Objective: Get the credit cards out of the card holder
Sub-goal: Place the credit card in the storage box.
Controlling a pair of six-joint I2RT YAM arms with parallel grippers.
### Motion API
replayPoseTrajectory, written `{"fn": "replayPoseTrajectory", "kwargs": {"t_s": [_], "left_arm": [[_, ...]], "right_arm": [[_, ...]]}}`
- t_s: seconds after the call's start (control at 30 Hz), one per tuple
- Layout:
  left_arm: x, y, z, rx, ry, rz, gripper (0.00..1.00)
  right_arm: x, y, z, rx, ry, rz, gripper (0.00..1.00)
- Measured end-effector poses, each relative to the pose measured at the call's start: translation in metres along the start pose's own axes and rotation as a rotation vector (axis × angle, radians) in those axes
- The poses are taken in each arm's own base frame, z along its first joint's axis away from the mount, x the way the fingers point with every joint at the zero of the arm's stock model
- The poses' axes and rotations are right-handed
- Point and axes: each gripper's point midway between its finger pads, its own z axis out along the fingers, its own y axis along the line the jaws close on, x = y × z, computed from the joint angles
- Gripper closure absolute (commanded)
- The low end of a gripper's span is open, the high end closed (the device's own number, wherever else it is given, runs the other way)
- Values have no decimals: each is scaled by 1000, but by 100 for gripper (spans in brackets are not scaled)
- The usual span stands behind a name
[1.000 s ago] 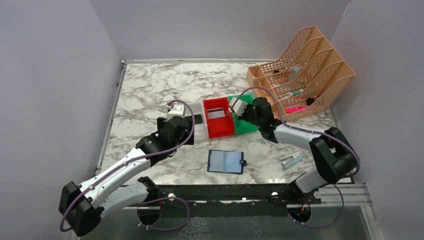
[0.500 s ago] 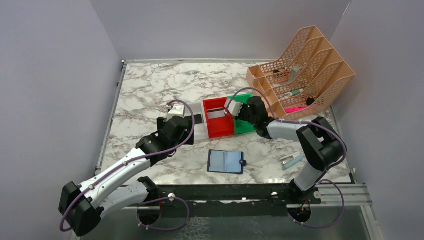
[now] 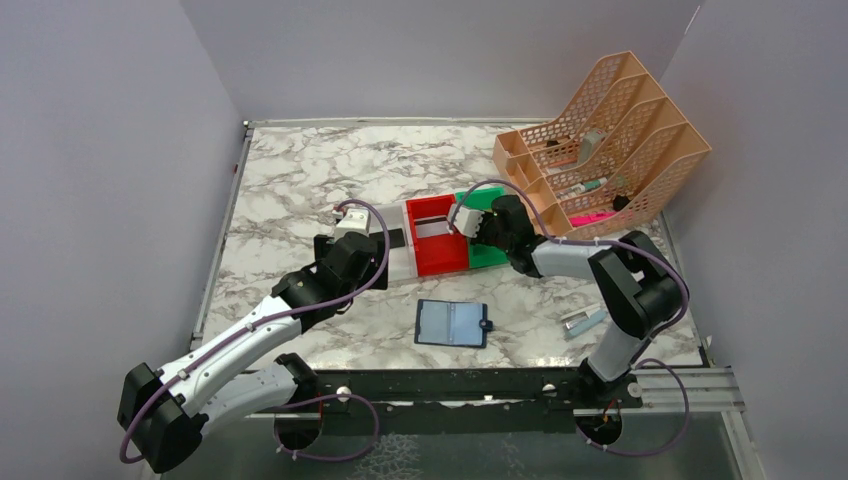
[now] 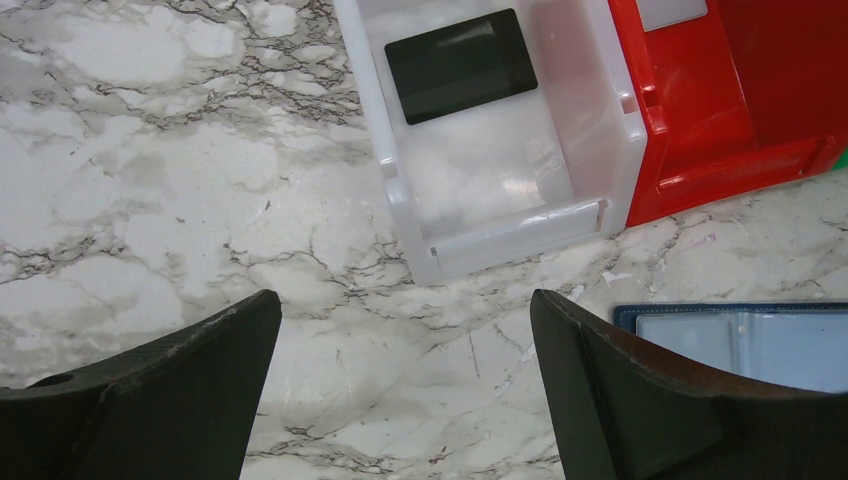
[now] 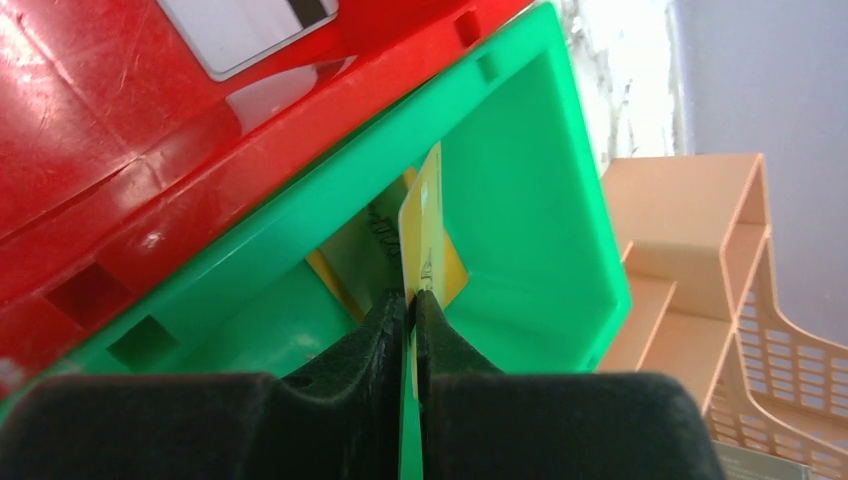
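The card holder (image 3: 451, 323) lies open and flat on the marble near the front, its blue edge also showing in the left wrist view (image 4: 740, 340). A black credit card (image 4: 460, 65) lies in the white bin (image 4: 510, 235). A whitish credit card with a dark stripe (image 5: 250, 25) lies in the red bin (image 5: 120, 180). My right gripper (image 5: 411, 297) is shut on a gold credit card (image 5: 430, 240), held on edge inside the green bin (image 5: 560, 200). My left gripper (image 4: 405, 300) hangs open over bare marble beside the white bin, holding nothing.
A peach mesh desk organiser (image 3: 600, 140) stands at the back right. A small silver-blue stapler-like object (image 3: 582, 321) lies near the front right. The three bins sit side by side mid-table.
The right arm has shifted a little to the left over the green bin, its elbow drawn in. The left arm and the card holder have not moved.
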Motion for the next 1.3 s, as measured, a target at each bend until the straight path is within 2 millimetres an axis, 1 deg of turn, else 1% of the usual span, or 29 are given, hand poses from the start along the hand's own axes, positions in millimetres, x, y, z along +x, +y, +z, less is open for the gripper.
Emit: {"fn": "replayPoseTrajectory", "kwargs": {"t_s": [0.07, 0.13, 0.3, 0.57, 0.77, 0.87, 0.93, 1.0, 1.03, 1.13, 1.2, 1.27, 1.3], "left_arm": [[0, 0, 0, 0, 1, 1, 1], [1, 0, 1, 0, 3, 2, 1], [3, -1, 3, -4, 14, 8, 1], [3, -1, 3, -5, 14, 8, 1], [4, -1, 3, -6, 17, 9, 1], [4, -1, 4, -6, 17, 9, 1], [4, -1, 4, -6, 17, 9, 1], [4, -1, 4, -6, 17, 9, 1], [4, -1, 4, -6, 17, 9, 1], [4, -1, 4, -6, 17, 9, 1], [4, -1, 4, -6, 16, 9, 1], [4, -1, 3, -6, 16, 9, 1], [3, 0, 3, -6, 15, 9, 1]], "right_arm": [[5, 5, 2, -22, 16, -4, 85], [9, 8, 4, -38, 28, -5, 81], [12, 9, 5, -50, 35, 0, 78], [12, 10, 5, -52, 34, 11, 76], [12, 11, 5, -50, 33, 51, 74], [7, 6, 1, -32, 22, 92, 71], [-2, -4, -7, -4, -1, 150, 69], [-16, -17, -19, 30, -36, 239, 53], [-24, -25, -27, 48, -62, 298, 50], [-53, -44, -54, 77, -149, 547, 50], [-76, -52, -69, 48, -195, 751, 51], [-92, -47, -77, -22, -214, 922, 52], [-97, -37, -80, -71, -212, 1004, 52]]}}
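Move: My right hand is down inside the green storage box with the yellow credit card upright between barely parted fingertips. The box's middle is about 3 cm to its right and 3 cm below, and the yellow cards already lying there are some 2 cm ahead, 2 cm right and 4 cm down. The red box is about 10 cm left and 2 cm back. From my idle left hand, the green box is roughly 32 cm right, 15 cm ahead and 11 cm below. With my right hand I sink another 1.5 cm or so into the green box and slowly spread my fingers to let go of the yellow card, pausing there. Then I lift quickly up out of the box by about 13 cm, drawing back and left a little near the end, rolling the hand's left side up some 50 degrees as the fingers open to half. ##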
